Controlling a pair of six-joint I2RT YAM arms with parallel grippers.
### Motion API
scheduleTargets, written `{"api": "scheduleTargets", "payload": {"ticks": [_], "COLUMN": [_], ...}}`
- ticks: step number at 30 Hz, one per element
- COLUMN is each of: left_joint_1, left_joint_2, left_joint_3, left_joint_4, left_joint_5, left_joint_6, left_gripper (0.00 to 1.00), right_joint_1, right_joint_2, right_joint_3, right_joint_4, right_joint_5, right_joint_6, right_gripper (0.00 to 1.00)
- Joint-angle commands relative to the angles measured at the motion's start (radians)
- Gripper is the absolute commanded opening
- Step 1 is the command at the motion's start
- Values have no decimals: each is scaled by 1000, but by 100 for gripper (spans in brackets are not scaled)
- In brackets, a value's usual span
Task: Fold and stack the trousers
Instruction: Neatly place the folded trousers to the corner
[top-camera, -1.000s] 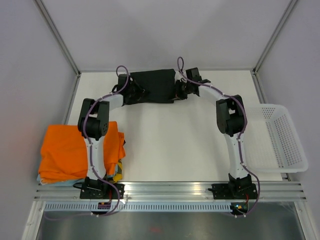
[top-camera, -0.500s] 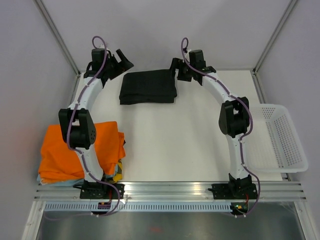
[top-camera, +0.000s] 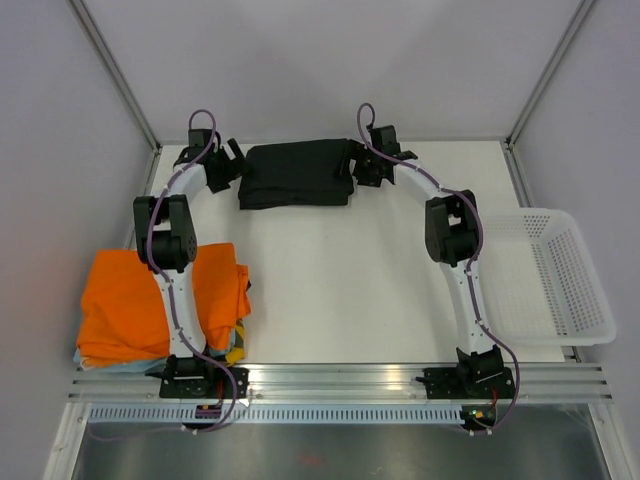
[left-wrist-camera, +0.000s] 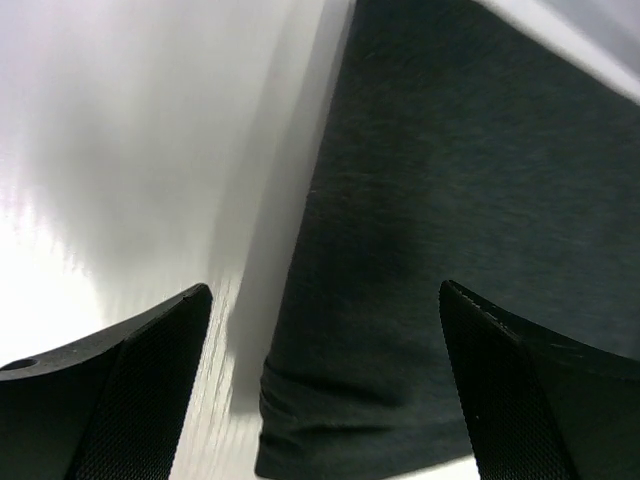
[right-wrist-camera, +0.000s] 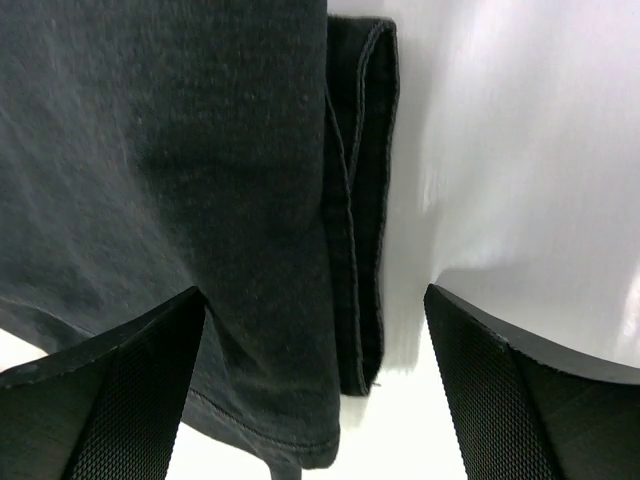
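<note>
The black trousers lie folded into a flat rectangle at the back middle of the table. My left gripper is open just off their left end. In the left wrist view the folded edge of the trousers lies between and ahead of the wide-spread fingers of the left gripper, which hold nothing. My right gripper is open at the right end. In the right wrist view the hemmed layers of the trousers lie under the right gripper, its fingers apart and clear of the cloth.
A bright orange garment tops a pile of clothes at the front left, beside the left arm. A white plastic basket stands off the table's right edge. Grey walls and metal posts close in the back and sides.
Both grippers were shut at the ends of the trousers, then opened and lifted away. They have now come back down beside the folded ends. The trousers stay folded in place.
</note>
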Motion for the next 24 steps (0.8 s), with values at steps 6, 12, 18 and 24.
{"api": "scheduleTargets", "payload": {"ticks": [6, 12, 18, 24], "left_joint_1": [-3, -5, -6, -20], "left_joint_2": [163, 207, 230, 255], "left_joint_3": [132, 146, 160, 177], "left_joint_4": [-2, 10, 35, 29], "left_joint_5": [71, 170, 247, 281], "left_joint_6": [-66, -120, -155, -174], "left_gripper": [97, 87, 65, 21], "right_joint_1": [0, 1, 9, 23], "right_joint_2": [87, 131, 142, 141], "right_joint_3": [68, 86, 62, 48], "right_joint_4": [91, 101, 61, 62], "right_joint_5": [-21, -56, -74, -97], "right_joint_6": [102, 145, 137, 136], "right_gripper": [96, 80, 43, 10]}}
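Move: Between the two hands lie the folded black trousers: their middle is about 21 cm right of the left hand, 4 cm ahead and 5 cm below. Their left edge is only some 4 cm to its right, 2 cm ahead. From the right hand the middle lies roughly 20 cm left, 4 cm ahead and 2 cm below. An orange stack sits about 38 cm back from the left hand and 10 cm to its left. Closing in on the trousers' two side edges, the left hand first drops about 3 cm, slips a little forward, then goes some 4 cm right and slightly down, its left side dipping about 15 degrees. The right hand eases roughly 2 cm forward and 2 cm left, then sinks a bit, rolling slightly left side up. Both sets of wide-open fingers shut most of the way and pinch the cloth. ##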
